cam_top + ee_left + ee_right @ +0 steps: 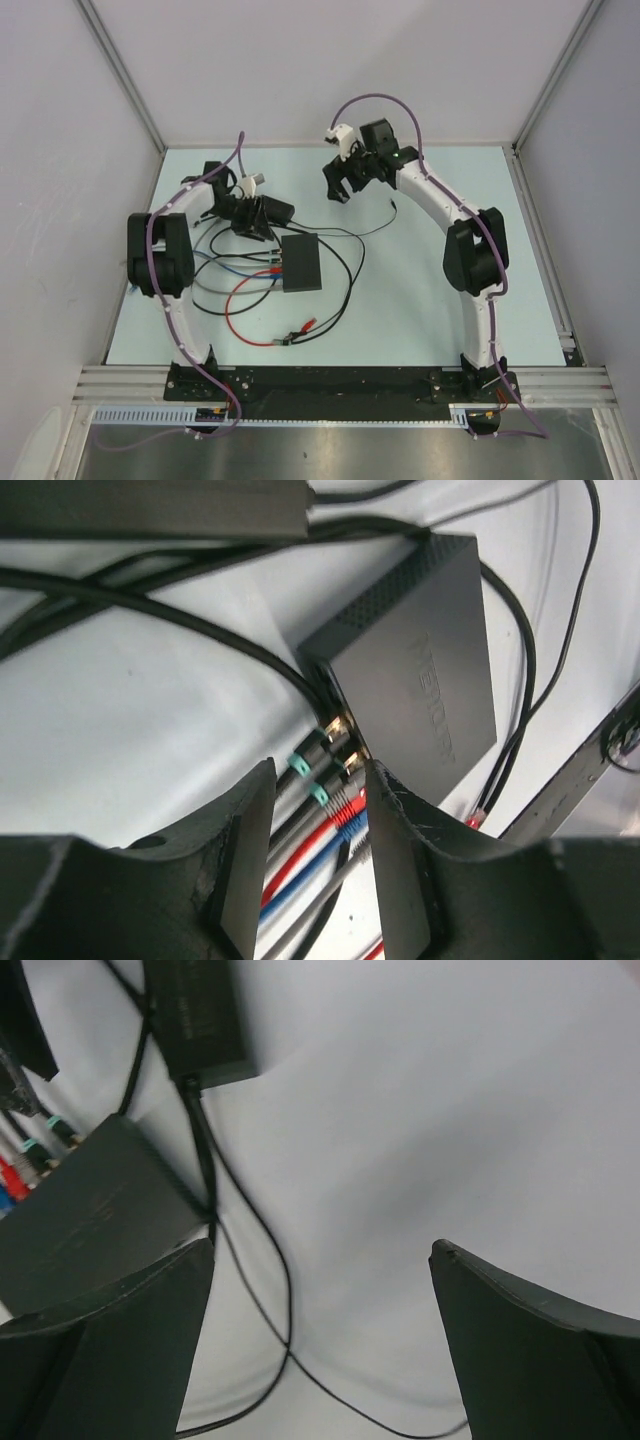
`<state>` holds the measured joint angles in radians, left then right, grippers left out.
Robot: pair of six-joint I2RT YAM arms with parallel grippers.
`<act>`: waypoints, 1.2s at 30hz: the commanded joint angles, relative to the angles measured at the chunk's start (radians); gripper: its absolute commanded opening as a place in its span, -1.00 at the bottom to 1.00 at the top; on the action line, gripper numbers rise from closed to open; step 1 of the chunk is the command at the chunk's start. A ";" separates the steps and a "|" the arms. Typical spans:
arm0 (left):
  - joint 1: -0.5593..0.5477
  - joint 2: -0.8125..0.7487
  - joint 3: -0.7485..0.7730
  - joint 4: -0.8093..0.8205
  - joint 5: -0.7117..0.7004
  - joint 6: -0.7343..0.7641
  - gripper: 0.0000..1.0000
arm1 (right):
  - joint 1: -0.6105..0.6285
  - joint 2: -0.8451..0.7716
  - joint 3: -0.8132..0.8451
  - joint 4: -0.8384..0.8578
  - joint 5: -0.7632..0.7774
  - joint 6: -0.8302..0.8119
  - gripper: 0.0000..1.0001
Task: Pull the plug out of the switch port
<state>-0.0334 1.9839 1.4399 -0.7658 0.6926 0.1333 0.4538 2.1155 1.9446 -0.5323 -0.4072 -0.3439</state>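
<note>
The switch (301, 262) (420, 670) (90, 1210) is a flat black box lying mid-table. Along its left edge several plugs (274, 266) sit in its ports: two with green boots (318, 752), then a red one (350, 808) and a blue one (357, 826). My left gripper (256, 224) (318, 770) hovers just behind and left of the switch, jaws apart, with those plugs and their cables showing through the gap and nothing pinched. Farther back, my right gripper (345, 185) (322, 1248) stands wide open over bare table, holding nothing.
A smaller black adapter block (275, 210) (195, 1015) lies behind the switch on a thin black cable. That thin cable's loose end (396, 207) rests right of the right gripper. Black, red and blue cables loop left and in front of the switch; a red-tipped connector (300, 329) lies nearer the front.
</note>
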 commanded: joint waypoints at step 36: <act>-0.210 -0.040 -0.184 0.011 0.123 0.178 -0.67 | 0.065 -0.035 -0.217 -0.167 -0.211 -0.050 0.34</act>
<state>-0.1959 1.8984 1.1980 -0.8169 0.7803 0.3218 0.5140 2.1040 1.7245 -0.6918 -0.6178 -0.3790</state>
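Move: The last grey plug, at the end of the switch's port row nearest the robot, lies about 12 cm back from the left hand, 3 cm right and 4 cm lower; the blue plug beside it is 9 cm back, 3 cm right. The switch's middle is 6 cm back, 9 cm right, a little lower. From the right hand the switch is some 16 cm back, 12 cm left, 14 cm down; the black adapter is 2 cm back, 18 cm left. Back along the port row goes the left hand, about 10 cm, rising slightly before it dips and turning clockwise as its fingers narrow nearly shut; then it moves about 5 cm right, bringing the tips against the switch's port side at its near corner. The right hand sweeps back and down towards the switch's right side, its fingers tipping downward and partly closing but still apart, then hovers. ##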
